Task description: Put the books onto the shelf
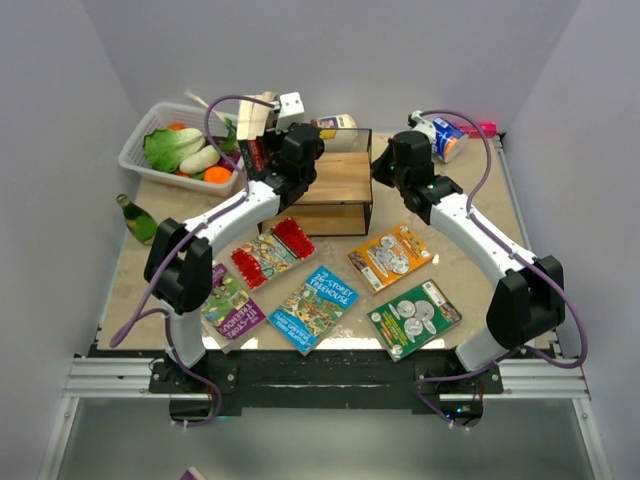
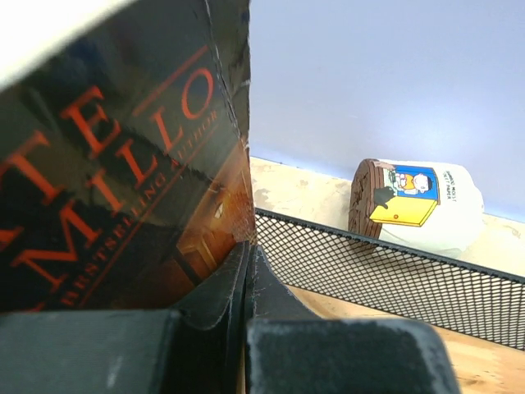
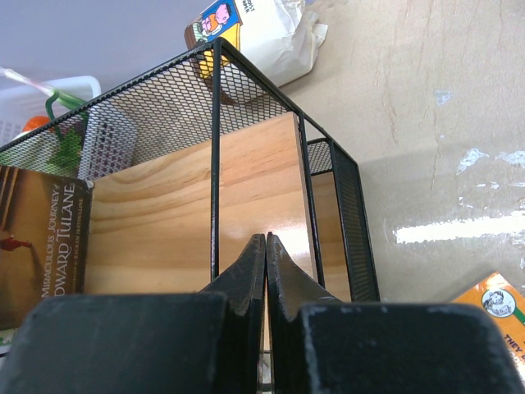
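The shelf (image 1: 335, 185) stands mid-table, a black frame with wooden boards (image 3: 164, 222). A few books (image 1: 255, 135) stand upright at its left end. My left gripper (image 1: 290, 150) is beside them, shut (image 2: 248, 246) with nothing between its fingers. A dark book with red lettering (image 2: 107, 164) leans on the outer side of its left finger. My right gripper (image 1: 380, 168) is at the shelf's right end, shut (image 3: 266, 236) and empty, pointing at a thin upright bar. Red (image 1: 272, 250), purple (image 1: 232, 305), blue (image 1: 315, 308), orange (image 1: 390, 257) and green (image 1: 413, 318) books lie flat in front.
A white basket (image 1: 180, 150) of vegetables sits at the back left, with a green bottle (image 1: 138, 218) lying near the left edge. A white bag (image 1: 340, 125) lies behind the shelf. A carton (image 1: 445, 135) lies at the back right.
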### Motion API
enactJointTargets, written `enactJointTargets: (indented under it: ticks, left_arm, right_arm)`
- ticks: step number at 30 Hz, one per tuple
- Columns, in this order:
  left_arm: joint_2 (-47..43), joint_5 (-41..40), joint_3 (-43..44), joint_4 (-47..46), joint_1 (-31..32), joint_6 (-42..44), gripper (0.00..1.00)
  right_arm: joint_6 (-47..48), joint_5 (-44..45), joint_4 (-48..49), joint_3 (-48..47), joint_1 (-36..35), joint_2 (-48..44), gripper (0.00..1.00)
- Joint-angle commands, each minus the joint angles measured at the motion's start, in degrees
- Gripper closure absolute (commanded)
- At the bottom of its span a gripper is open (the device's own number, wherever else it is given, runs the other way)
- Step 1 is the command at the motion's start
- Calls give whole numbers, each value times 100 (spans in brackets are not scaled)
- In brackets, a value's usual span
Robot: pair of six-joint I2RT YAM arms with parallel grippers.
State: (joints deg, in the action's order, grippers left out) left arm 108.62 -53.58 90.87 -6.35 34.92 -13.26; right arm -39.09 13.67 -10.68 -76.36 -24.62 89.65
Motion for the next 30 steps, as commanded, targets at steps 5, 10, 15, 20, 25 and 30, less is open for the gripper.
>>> enactJointTargets:
  ticks: [5, 10, 15, 20, 25, 30]
  left_arm:
    - [-447, -284, 124, -743, 76, 595, 100]
    - [-499, -320, 45, -1087, 261, 1158, 100]
    - [-649, -302, -86, -1263, 437, 1299, 99]
    - [-798, -302, -263, -1404, 551, 1475, 98]
    - [-798, -354, -236, -1413, 560, 1493, 96]
    - [-851, -337, -70, -1360, 586, 1510, 96]
  right_arm:
    - [-125, -172, 242, -11, -8, 44, 100]
    - [-116, -172, 250, -11, -8, 27, 100]
    - [-81, -172, 259, -2, -8, -8, 100]
    - [-81, -189, 250, -2, -8, -17, 100]
    - [-90, -189, 259, 24, -8, -35, 100]
    - [-90, -189, 250, 33, -8, -52, 100]
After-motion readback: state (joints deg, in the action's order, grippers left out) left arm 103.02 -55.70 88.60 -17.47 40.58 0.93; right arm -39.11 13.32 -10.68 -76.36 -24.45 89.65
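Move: The brown book stands upright on the shelf at the left hand's left, its middle about 3 cm left and 4 cm back, roughly level with the shut fingers. The thick red book is just beyond it, about 7 cm left and 4 cm back. Bare shelf board lies some 10 cm right, 4 cm back and 10 cm below. From the right hand the brown book is about 24 cm left and 2 cm ahead. Up first, then up, back and to its right, the left hand comes away from its place low against the far part of the brown book's cover, rising about 6.5 cm and drawing some 3 cm back and 3 cm right before it halts. The fingers stay practically shut and tip up a few degrees, ending beside the upper part of the cover. ##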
